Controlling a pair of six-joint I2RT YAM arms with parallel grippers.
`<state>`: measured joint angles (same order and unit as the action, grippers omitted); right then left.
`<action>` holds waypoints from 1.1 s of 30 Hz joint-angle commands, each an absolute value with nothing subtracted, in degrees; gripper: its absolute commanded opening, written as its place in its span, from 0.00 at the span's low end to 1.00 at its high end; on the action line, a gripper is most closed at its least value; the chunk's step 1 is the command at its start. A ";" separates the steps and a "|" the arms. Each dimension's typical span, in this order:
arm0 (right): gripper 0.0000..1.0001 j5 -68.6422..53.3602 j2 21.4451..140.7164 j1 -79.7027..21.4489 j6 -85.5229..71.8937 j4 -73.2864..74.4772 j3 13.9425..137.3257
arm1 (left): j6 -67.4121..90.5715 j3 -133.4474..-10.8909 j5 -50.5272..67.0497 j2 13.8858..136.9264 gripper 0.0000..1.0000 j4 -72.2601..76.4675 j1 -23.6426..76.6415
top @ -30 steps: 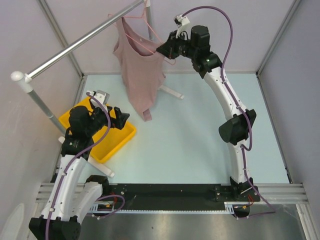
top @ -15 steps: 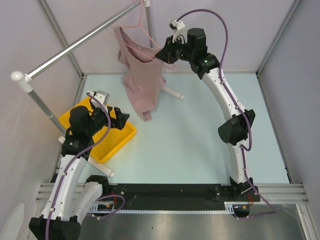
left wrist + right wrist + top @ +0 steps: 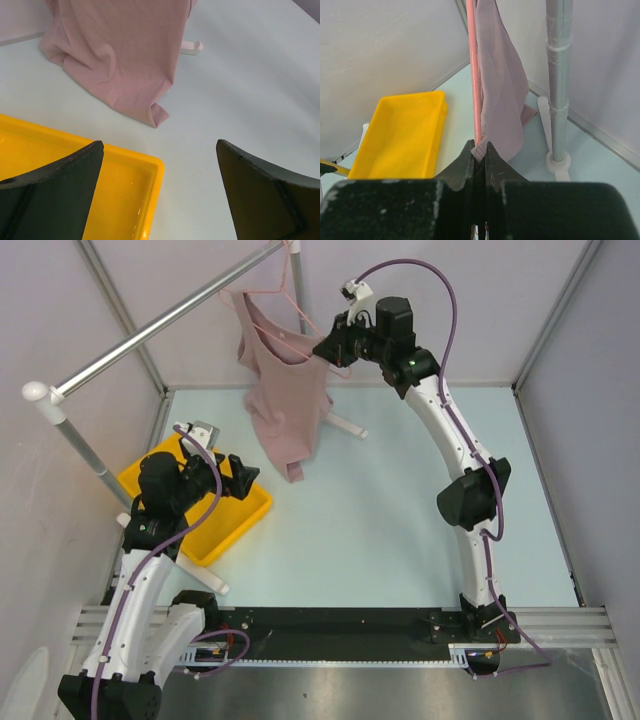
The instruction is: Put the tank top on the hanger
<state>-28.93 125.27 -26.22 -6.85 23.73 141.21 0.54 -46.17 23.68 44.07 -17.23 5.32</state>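
Observation:
The mauve-pink tank top [image 3: 285, 390] hangs from the thin pink hanger [image 3: 300, 300], whose hook sits on the grey rail at the back. My right gripper [image 3: 322, 348] is shut on the top's right shoulder edge, beside the hanger wire. In the right wrist view its fingers [image 3: 479, 148] pinch the ribbed fabric of the tank top [image 3: 500, 85], with the hanger's pink wire [image 3: 475, 75] just left of it. My left gripper [image 3: 240, 478] stands open over the yellow tray, nothing between its fingers [image 3: 160, 165]. The tank top's hem [image 3: 115, 55] hangs down to the table ahead of it.
A yellow tray [image 3: 250, 515] lies at the left by my left arm. The grey rail [image 3: 160, 325] runs diagonally from a post at the left to the back. Its upright pole [image 3: 559, 75] and white foot [image 3: 345, 425] stand just behind the garment. Walls enclose the table.
My right gripper has moved a little down with the fabric, and the tank top's upper edge has shifted with it. The left arm has not moved.

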 commanded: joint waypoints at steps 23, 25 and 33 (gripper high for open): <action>1.00 -16.19 110.14 -21.45 -8.35 12.66 127.20 | 0.09 -45.79 21.45 42.45 0.99 -16.88 5.01; 1.00 -13.64 104.52 -21.18 -6.60 10.12 119.06 | 0.26 -45.27 20.66 41.14 1.00 -16.96 4.92; 1.00 -2.03 78.08 -20.74 -4.22 6.41 82.39 | 3.16 -44.04 18.88 38.33 1.00 -20.39 1.59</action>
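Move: Pinched in the right hand's nearly shut fingers is a shoulder edge of the tank top on the hanger. Its middle hangs about 7 cm ahead, 8 cm left and 15 cm below. The hanger's middle is roughly 9 cm ahead, 11 cm left and 3 cm up, and the stand's upright post some 15 cm ahead and 5 cm left. From the idle left hand the tank top lies about 28 cm ahead, 8 cm right, at nearly the same height. Opening wide, the right fingers let go of the tank top's shoulder and the hanger's near arm while the hand stays almost in place. The hand then pulls away from both, about 14 cm to the right, rising a little before sinking again, and at the end drawing back some 5 cm as it turns about 25 degrees clockwise. ##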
